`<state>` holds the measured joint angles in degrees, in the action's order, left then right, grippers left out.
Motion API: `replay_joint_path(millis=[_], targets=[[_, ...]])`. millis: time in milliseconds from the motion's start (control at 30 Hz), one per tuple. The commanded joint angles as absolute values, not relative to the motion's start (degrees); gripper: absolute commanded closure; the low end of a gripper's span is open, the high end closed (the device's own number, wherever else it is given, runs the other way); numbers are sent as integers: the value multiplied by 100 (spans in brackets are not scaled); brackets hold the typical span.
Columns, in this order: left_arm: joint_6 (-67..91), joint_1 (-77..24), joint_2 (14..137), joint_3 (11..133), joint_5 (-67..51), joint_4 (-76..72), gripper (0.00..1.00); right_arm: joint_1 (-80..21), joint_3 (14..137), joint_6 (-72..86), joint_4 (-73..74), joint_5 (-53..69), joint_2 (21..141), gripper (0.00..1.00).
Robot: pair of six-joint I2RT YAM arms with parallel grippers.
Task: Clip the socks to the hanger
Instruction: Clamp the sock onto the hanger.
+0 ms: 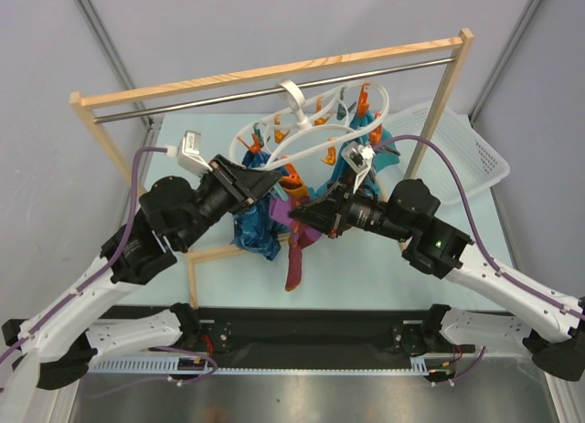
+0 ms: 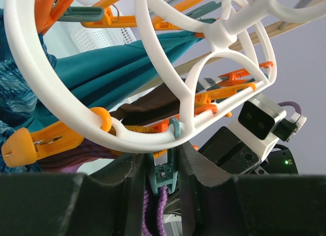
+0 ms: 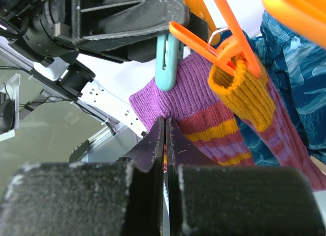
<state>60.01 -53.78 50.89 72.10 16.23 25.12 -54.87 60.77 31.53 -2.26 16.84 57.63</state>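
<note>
The white looped hanger [image 1: 306,121] hangs from the rack bar with orange and teal clips. My left gripper [image 2: 162,180] is shut on the handles of a teal clip [image 2: 165,176] under the hanger ring [image 2: 147,139]. Purple knit [image 2: 153,210] sits at that clip's mouth. My right gripper [image 3: 166,129] is shut on the edge of a magenta-purple striped sock [image 3: 204,101], holding it up against the teal clip [image 3: 167,62]. An orange clip [image 3: 219,47] grips a second striped sock [image 3: 244,96] by its orange cuff. A dark brown sock [image 2: 153,106] hangs behind.
The wooden-framed rack [image 1: 274,71] with its metal bar carries the hanger. Blue-teal patterned cloths [image 1: 256,227] hang from other clips between the arms. A white basket [image 1: 462,149] stands at the back right. The two grippers [image 1: 288,199] meet close together under the hanger.
</note>
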Motion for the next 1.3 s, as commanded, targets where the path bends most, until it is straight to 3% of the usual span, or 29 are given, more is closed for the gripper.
replay_joint_path(millis=[0,433,533,633,667,800,1067,1267], targets=[[6038,-5405,5098,7137,1310,2575,100,-5467,6328,3217,-677,1688,5669,100],[6038,-5405,4940,6926,1266,2382,99,-5449,6372,3252,-852,1723,5836,100],[6064,-5405,4887,6891,1239,2329,89,-5423,6416,3243,-879,1749,5880,100],[6056,-5405,4869,6882,1239,2285,71,-5388,6442,3296,-923,1810,5959,100],[6056,-5405,4843,6873,1265,2294,61,-5379,6442,3313,-940,1819,5985,100],[6064,-5397,4755,6794,1327,2285,41,-5326,6442,3348,-1019,1828,6055,100],[5916,-5396,4615,6759,1468,2329,19,-5256,6460,3384,-1134,1925,6231,100],[5617,-5396,4272,6697,1486,2435,10,-5115,6688,3288,-485,1951,6477,69]])
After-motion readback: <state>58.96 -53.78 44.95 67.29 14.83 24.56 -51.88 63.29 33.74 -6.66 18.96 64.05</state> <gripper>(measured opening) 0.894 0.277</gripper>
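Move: The left hand already holds the grey-green clip squeezed open between its fingertips, the clip about 1 cm below its hand point. The right hand already pinches the purple sock's cuff, and from it the clip is roughly 4 cm ahead, 3 cm left and 2 cm higher. The orange clip with the yellow cuff sits some 5 cm ahead of the right hand and 1 cm left, about 1 cm up. The teal sock hangs about 9 cm ahead of that hand, 9 cm right and 8 cm lower. Forward about 3 cm and left about 2 cm, after a slight lift that it gives back, the right hand feeds the pinched cuff to the grey-green clip, then starts opening its fingers. Meanwhile the left fingers spread from a third to nearly wide open, letting go of the clip's handles; the left hand dips 1 cm, then eases back and left about 1.5 cm. ##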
